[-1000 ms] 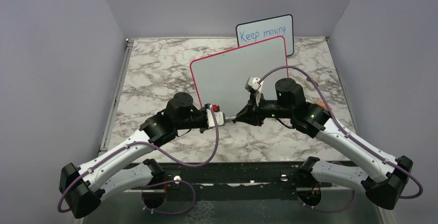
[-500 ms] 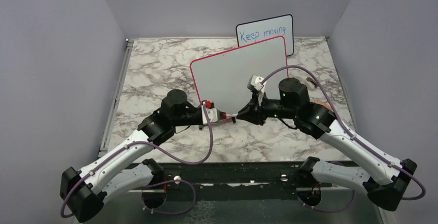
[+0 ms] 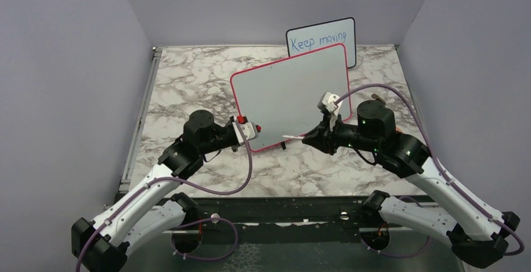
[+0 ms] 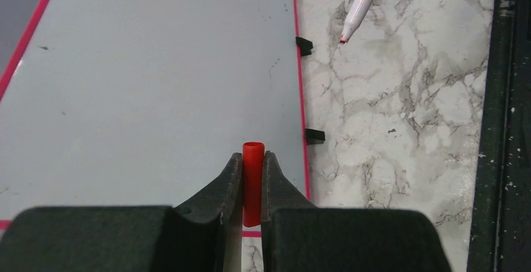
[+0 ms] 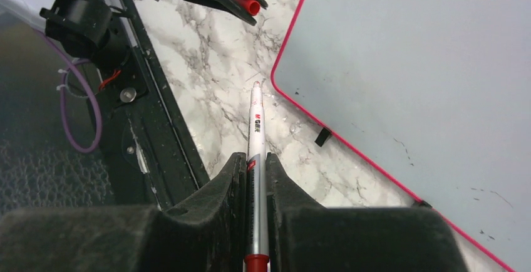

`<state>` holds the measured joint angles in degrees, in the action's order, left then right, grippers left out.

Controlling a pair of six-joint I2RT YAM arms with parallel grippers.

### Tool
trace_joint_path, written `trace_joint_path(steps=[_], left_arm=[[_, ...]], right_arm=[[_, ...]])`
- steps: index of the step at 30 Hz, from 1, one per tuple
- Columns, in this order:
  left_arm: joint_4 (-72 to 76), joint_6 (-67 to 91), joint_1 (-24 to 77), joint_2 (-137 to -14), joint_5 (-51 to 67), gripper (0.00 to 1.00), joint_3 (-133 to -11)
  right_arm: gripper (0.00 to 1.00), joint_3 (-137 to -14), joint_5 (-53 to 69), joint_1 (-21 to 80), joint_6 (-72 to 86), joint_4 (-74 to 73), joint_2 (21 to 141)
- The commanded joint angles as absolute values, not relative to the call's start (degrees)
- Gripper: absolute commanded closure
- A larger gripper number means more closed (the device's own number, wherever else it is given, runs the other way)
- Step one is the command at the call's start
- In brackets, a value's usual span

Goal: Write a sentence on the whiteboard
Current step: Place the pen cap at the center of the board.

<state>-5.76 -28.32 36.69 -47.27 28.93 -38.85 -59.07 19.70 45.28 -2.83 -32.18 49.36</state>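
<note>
The whiteboard with the red-pink frame stands tilted on the marble table, its face bare. No sentence is in view on it. My left gripper is shut on a red marker cap in front of the board's lower left corner. My right gripper is shut on the barrel of a silver-white marker before the board's lower edge. The marker's uncapped red tip points left toward the cap over the table, well apart from it.
A smaller black-framed board with blue writing stands behind the whiteboard. Small black feet stick out under the whiteboard's lower edge. A black rail runs along the near table edge. Grey walls close in both sides and the back.
The two grippers, joined on the marker a second ago, have pulled apart. The left moved left with the red cap, the right moved right with the bare-tipped marker.
</note>
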Motion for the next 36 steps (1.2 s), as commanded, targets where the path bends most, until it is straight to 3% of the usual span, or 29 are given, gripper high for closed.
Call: trace_joint_path(steps=[1, 8, 17, 23, 36], left_arm=[[-3.6, -25.7, 35.7, -45.1, 22.3, 1.0, -38.4], [-1.7, -16.0, 35.0, -45.6, 7.2, 1.0, -41.0], [-9.5, -1.8, 34.2, -48.0, -17.5, 1.0, -45.1], [-14.8, 6.2, 29.4, -52.4, -20.2, 1.0, -46.2], [-16.2, 11.2, 16.0, -69.6, -9.3, 1.0, -48.1]], right_arm=[[0.99, -58.4, 13.8, 45.4, -1.9, -30.4, 46.4], [1.0, -55.1, 7.3, 45.4, -1.9, -26.9, 43.9], [1.0, -52.4, 1.5, 45.4, -1.8, -26.2, 40.7], [1.0, -51.2, 0.4, 45.4, -2.2, -27.1, 39.0], [1.0, -48.3, -5.9, 45.4, -2.8, -26.7, 34.6]])
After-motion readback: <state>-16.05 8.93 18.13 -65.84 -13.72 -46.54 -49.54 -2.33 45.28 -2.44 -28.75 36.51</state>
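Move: The left hand, holding the red pen cap, is bound for the bare table left of the leaning whiteboard, about 15 cm ahead, 17 cm to its left and 22 cm below. From this hand the whiteboard's centre is some 17 cm ahead and 13 cm right, 15 cm below; the bare pen tip is 9 cm right, 4 cm back. From the right hand, which holds the pen, the board's centre is about 21 cm ahead, 6 cm left, 20 cm below. Still pinching the red cap, the left hand carries it away from the pen and around to the table left of the whiteboard, about 17 cm left and 12 cm forward, rising a little, then sinking to end 8 cm lower; the wrist swings some 70 degrees counter-clockwise and tips the fingers down. The right hand keeps the pen and backs right about 6 cm and slightly forward, turning clockwise. ##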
